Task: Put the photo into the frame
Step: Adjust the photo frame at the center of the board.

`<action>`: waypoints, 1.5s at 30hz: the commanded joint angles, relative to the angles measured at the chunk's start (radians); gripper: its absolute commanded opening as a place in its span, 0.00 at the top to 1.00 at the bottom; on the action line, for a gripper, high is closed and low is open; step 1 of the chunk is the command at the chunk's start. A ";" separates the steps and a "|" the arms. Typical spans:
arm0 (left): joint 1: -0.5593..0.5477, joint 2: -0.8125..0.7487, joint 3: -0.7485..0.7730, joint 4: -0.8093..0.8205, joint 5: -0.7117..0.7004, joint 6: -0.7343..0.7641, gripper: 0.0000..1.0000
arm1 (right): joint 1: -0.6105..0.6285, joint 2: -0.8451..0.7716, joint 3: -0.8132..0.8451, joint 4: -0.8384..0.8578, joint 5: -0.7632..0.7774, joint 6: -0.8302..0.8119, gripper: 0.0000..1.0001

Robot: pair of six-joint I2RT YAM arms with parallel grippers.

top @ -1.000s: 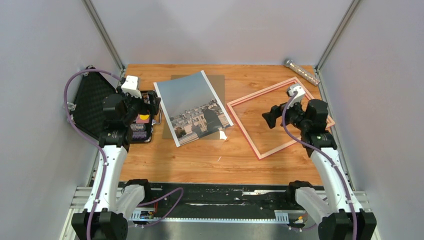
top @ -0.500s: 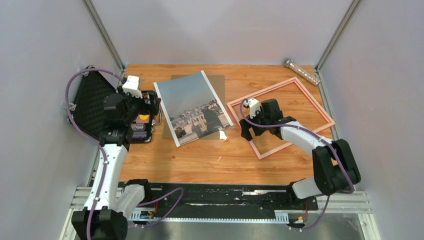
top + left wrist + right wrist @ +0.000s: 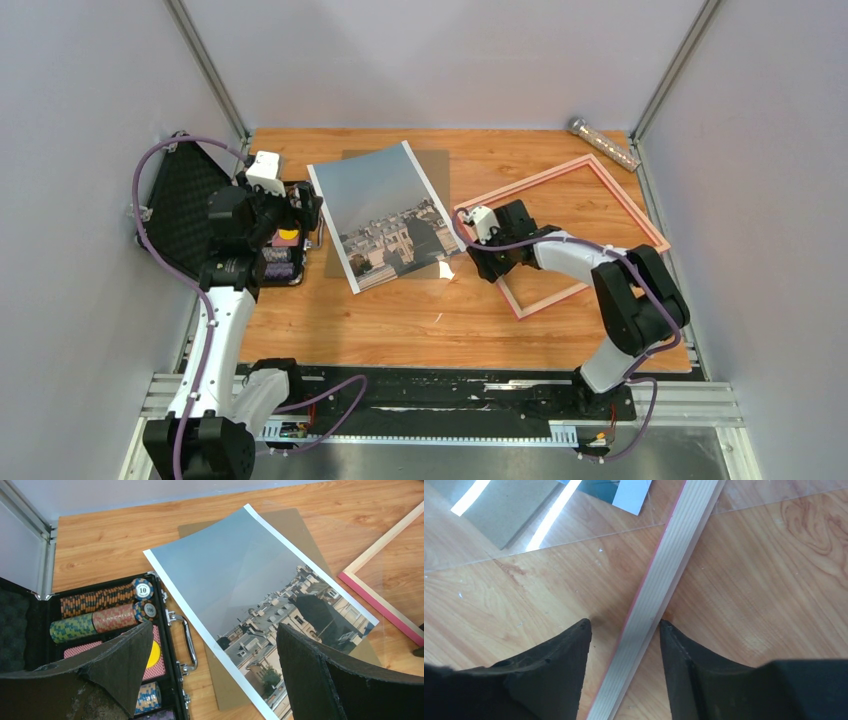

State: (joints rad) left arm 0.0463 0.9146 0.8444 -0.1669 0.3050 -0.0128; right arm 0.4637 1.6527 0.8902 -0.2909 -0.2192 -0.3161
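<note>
The photo of sky over rooftops lies flat at the table's middle, partly over a brown backing board; the left wrist view shows the photo too. To its right the pink frame lies tilted on the wood. My right gripper is down at the frame's left rail. In the right wrist view its jaws straddle the pale rail: the right finger touches it and the left finger stands a little apart. My left gripper hovers wide open and empty above the photo's left edge.
An open black case of poker chips sits at the left, its foam lid leaning against the wall. A shiny tube lies at the back right corner. A clear sheet glints over the wood beside the frame.
My right arm has swung left and down from above the frame to its left rail, and its jaws have narrowed around the rail. The left arm has not moved.
</note>
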 commanded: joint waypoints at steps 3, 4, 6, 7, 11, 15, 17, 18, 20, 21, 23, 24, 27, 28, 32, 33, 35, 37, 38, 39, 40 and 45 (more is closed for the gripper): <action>-0.004 -0.011 0.022 0.029 0.014 0.011 0.00 | 0.007 0.040 0.042 -0.028 0.015 -0.029 0.58; -0.004 -0.011 0.021 0.030 0.014 0.028 0.00 | 0.007 0.038 0.042 -0.040 0.009 -0.029 0.62; -0.004 -0.011 0.020 0.031 0.013 0.033 0.00 | 0.007 0.024 0.041 -0.065 -0.005 -0.029 0.69; -0.004 -0.010 0.020 0.032 0.013 0.034 0.00 | 0.007 0.010 0.038 -0.080 -0.014 -0.028 0.72; -0.004 -0.005 0.019 0.032 0.019 0.032 0.00 | 0.007 -0.085 0.027 -0.148 -0.051 -0.029 0.85; -0.003 -0.001 0.021 0.031 0.023 0.031 0.00 | 0.013 -0.185 -0.004 -0.212 -0.071 -0.043 0.95; -0.004 0.000 0.023 0.030 0.021 0.032 0.00 | 0.021 -0.238 -0.033 -0.240 -0.070 -0.070 0.99; -0.004 0.000 0.023 0.028 0.019 0.032 0.00 | 0.025 -0.262 -0.046 -0.252 -0.065 -0.085 1.00; -0.004 0.000 0.025 0.026 0.018 0.032 0.00 | 0.026 -0.309 -0.074 -0.275 -0.051 -0.120 1.00; -0.003 0.000 0.025 0.026 0.017 0.033 0.00 | 0.026 -0.333 -0.088 -0.285 -0.046 -0.139 1.00; -0.004 0.001 0.025 0.026 0.014 0.034 0.00 | 0.027 -0.382 -0.117 -0.307 -0.045 -0.187 1.00; -0.005 0.002 0.024 0.026 0.012 0.034 0.00 | 0.027 -0.408 -0.132 -0.316 -0.046 -0.210 1.00; -0.005 0.010 0.024 0.026 0.005 0.039 0.00 | 0.027 -0.488 -0.185 -0.326 -0.045 -0.298 1.00; -0.004 0.013 0.025 0.026 0.004 0.040 0.00 | 0.027 -0.515 -0.203 -0.328 -0.041 -0.330 1.00; -0.004 0.020 0.029 0.017 0.002 0.042 0.00 | 0.027 -0.627 -0.275 -0.327 0.004 -0.475 1.00; -0.004 0.020 0.030 0.018 0.000 0.042 0.00 | 0.028 -0.650 -0.295 -0.326 0.021 -0.510 1.00; -0.005 0.020 0.030 0.018 -0.002 0.043 0.00 | 0.028 -0.698 -0.333 -0.320 0.053 -0.580 1.00; -0.006 0.022 0.029 0.020 -0.001 0.046 0.00 | 0.028 -0.702 -0.364 -0.315 0.090 -0.641 1.00; -0.005 0.025 0.029 0.021 -0.001 0.047 0.00 | 0.029 -0.700 -0.380 -0.305 0.108 -0.667 1.00; -0.005 0.028 0.028 0.021 -0.001 0.048 0.00 | 0.029 -0.705 -0.397 -0.291 0.118 -0.688 1.00; -0.004 0.032 0.028 0.019 0.000 0.048 0.00 | 0.032 -0.711 -0.417 -0.274 0.127 -0.708 1.00; -0.005 0.051 0.031 0.014 0.001 0.047 0.00 | 0.064 -0.721 -0.440 -0.235 0.140 -0.747 1.00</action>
State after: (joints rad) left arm 0.0463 0.9539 0.8444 -0.1677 0.3077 0.0135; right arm 0.5022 0.9596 0.4454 -0.6224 -0.1032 -0.9485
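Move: The photo frame's near-left bar lies right between the right hand's open fingertips, level with them and about 1 cm below the hand point. The frame's middle is some 7 cm ahead and 15 cm to the right, the photo's middle about 11 cm ahead and 23 cm to the left, and a small paper scrap 2 cm back and 10 cm to the left. From the left hand, that same bar lies roughly 38 cm to the right, 3 cm back and 25 cm below. The frame's near-left bar is pinched as the right fingers close on it from both sides. The hand then draws it back about 12 cm and to the right about 10 cm, rising some 4 cm on the way and sinking again, while turning some 30 degrees counter-clockwise and keeping its grip. ##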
